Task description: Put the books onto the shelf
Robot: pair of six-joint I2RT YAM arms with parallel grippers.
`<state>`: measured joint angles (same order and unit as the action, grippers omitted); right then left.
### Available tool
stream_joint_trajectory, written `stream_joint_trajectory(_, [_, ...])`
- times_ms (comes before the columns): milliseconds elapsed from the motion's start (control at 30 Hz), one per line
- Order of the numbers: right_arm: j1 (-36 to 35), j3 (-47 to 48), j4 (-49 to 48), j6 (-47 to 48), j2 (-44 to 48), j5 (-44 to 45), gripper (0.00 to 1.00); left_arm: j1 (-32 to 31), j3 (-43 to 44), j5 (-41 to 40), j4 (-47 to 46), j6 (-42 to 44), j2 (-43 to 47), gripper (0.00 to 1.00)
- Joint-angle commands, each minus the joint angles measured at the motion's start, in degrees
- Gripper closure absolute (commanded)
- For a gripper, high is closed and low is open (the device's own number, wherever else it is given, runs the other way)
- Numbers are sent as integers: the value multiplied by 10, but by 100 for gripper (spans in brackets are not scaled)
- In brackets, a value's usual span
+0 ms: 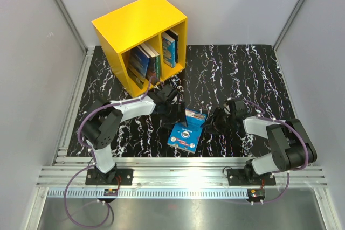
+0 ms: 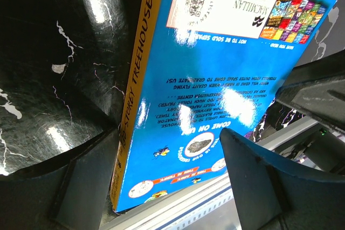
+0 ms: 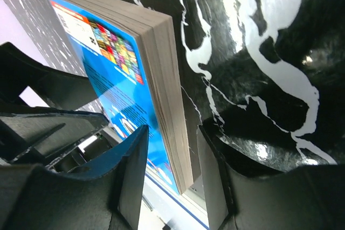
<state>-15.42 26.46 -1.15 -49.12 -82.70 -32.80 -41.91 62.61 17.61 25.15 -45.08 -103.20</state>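
Note:
A thick blue book (image 1: pixel 185 136) with a yellow spine lies tilted near the table's front edge, between both arms. My right gripper (image 3: pixel 172 130) is part open around its page edge, one finger on the blue cover (image 3: pixel 116 79) and the other on the table side. My left gripper (image 2: pixel 170 138) stands open around the spine edge: one finger beside the spine, the other above the back cover (image 2: pixel 215 79), with a wide gap. In the top view the left gripper (image 1: pixel 173 116) and right gripper (image 1: pixel 211 124) flank the book. The yellow shelf (image 1: pixel 135 22) stands at the back left, open side facing the arms.
Several books (image 1: pixel 144 63) stand in the shelf's left compartment, and more books (image 1: pixel 170 47) in the right one. The black marbled table (image 1: pixel 242 74) ends at an aluminium rail (image 1: pixel 183 173) just in front of the blue book. Grey walls close in both sides.

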Motion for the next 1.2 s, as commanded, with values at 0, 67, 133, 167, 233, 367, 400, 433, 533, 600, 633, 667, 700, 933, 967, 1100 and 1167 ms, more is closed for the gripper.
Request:
stream_joint_trajectory(0, [1, 9, -32, -14, 2, 7, 51, -7, -13, 3, 15, 11, -18, 20])
stream_joint_trajectory(67, [1, 17, -32, -20, 3, 0, 52, -7, -14, 5, 13, 11, -25, 20])
stream_joint_trajectory(133, [0, 18, -42, -33, 8, -8, 52, -7, -14, 9, 11, 12, -31, 20])
stream_joint_trajectory(167, [0, 18, -46, -43, 11, -10, 52, -6, -12, 9, 11, 13, -33, 20])
stream_joint_trajectory(233, [-6, 18, -62, -52, 17, -13, 52, -6, -9, 11, 11, 15, -37, 20])
stream_joint_trajectory(367, [-26, 25, -107, -76, -7, -17, 52, -7, 1, 16, 14, 17, -50, 20])
stream_joint_trajectory(400, [-31, 27, -117, -82, -22, -18, 52, -7, 3, 16, 16, 18, -51, 20])
stream_joint_trajectory(433, [-36, 30, -126, -86, -30, -19, 52, -6, 6, 17, 17, 19, -53, 20])
stream_joint_trajectory(533, [-62, 47, -148, -98, -55, -22, 52, -6, 13, 18, 20, 22, -58, 20])
stream_joint_trajectory(600, [-71, 49, -152, -101, -59, -21, 52, -7, 15, 16, 25, 26, -60, 20])
stream_joint_trajectory(633, [-71, 49, -149, -100, -55, -21, 52, -7, 16, 16, 27, 27, -59, 20])
stream_joint_trajectory(667, [-71, 48, -138, -98, -47, -20, 52, -7, 16, 16, 28, 28, -60, 20])
stream_joint_trajectory(700, [-71, 49, -127, -94, -40, -17, 52, -6, 16, 17, 28, 29, -60, 20])
stream_joint_trajectory(933, [-78, 52, -73, -115, 31, -19, 52, -6, 22, 19, 25, 29, -71, 20])
stream_joint_trajectory(967, [-86, 52, -73, -118, 41, -17, 52, -6, 23, 20, 23, 28, -73, 20])
stream_joint_trajectory(1100, [-101, 54, -84, -120, 25, -14, 52, -6, 30, 22, 23, 28, -80, 20])
stream_joint_trajectory(1167, [-103, 50, -98, -120, 4, -14, 52, -6, 33, 23, 25, 28, -81, 20])
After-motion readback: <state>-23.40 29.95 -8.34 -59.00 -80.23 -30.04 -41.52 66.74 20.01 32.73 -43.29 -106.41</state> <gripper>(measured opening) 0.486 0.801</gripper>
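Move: The last book lies back cover up between my hands. Its middle is roughly 8 cm to the left of my right hand and 2 cm back, about level with the fingertips. From my left hand, already astride its left edge, the middle is some 3 cm right, 2 cm back and 1 cm down. From my right hand, the yellow shelf's middle is about 25 cm ahead, 27 cm left and 12 cm up. I push my half-open right fingers forward and left into the book's page edge, about 3 cm each way and staying low. Then I lift them some 3 cm and work further left and slightly back, one finger outside the cover and the other in among the pages. My left hand stays astride the left edge, easing back only about 1 cm. ##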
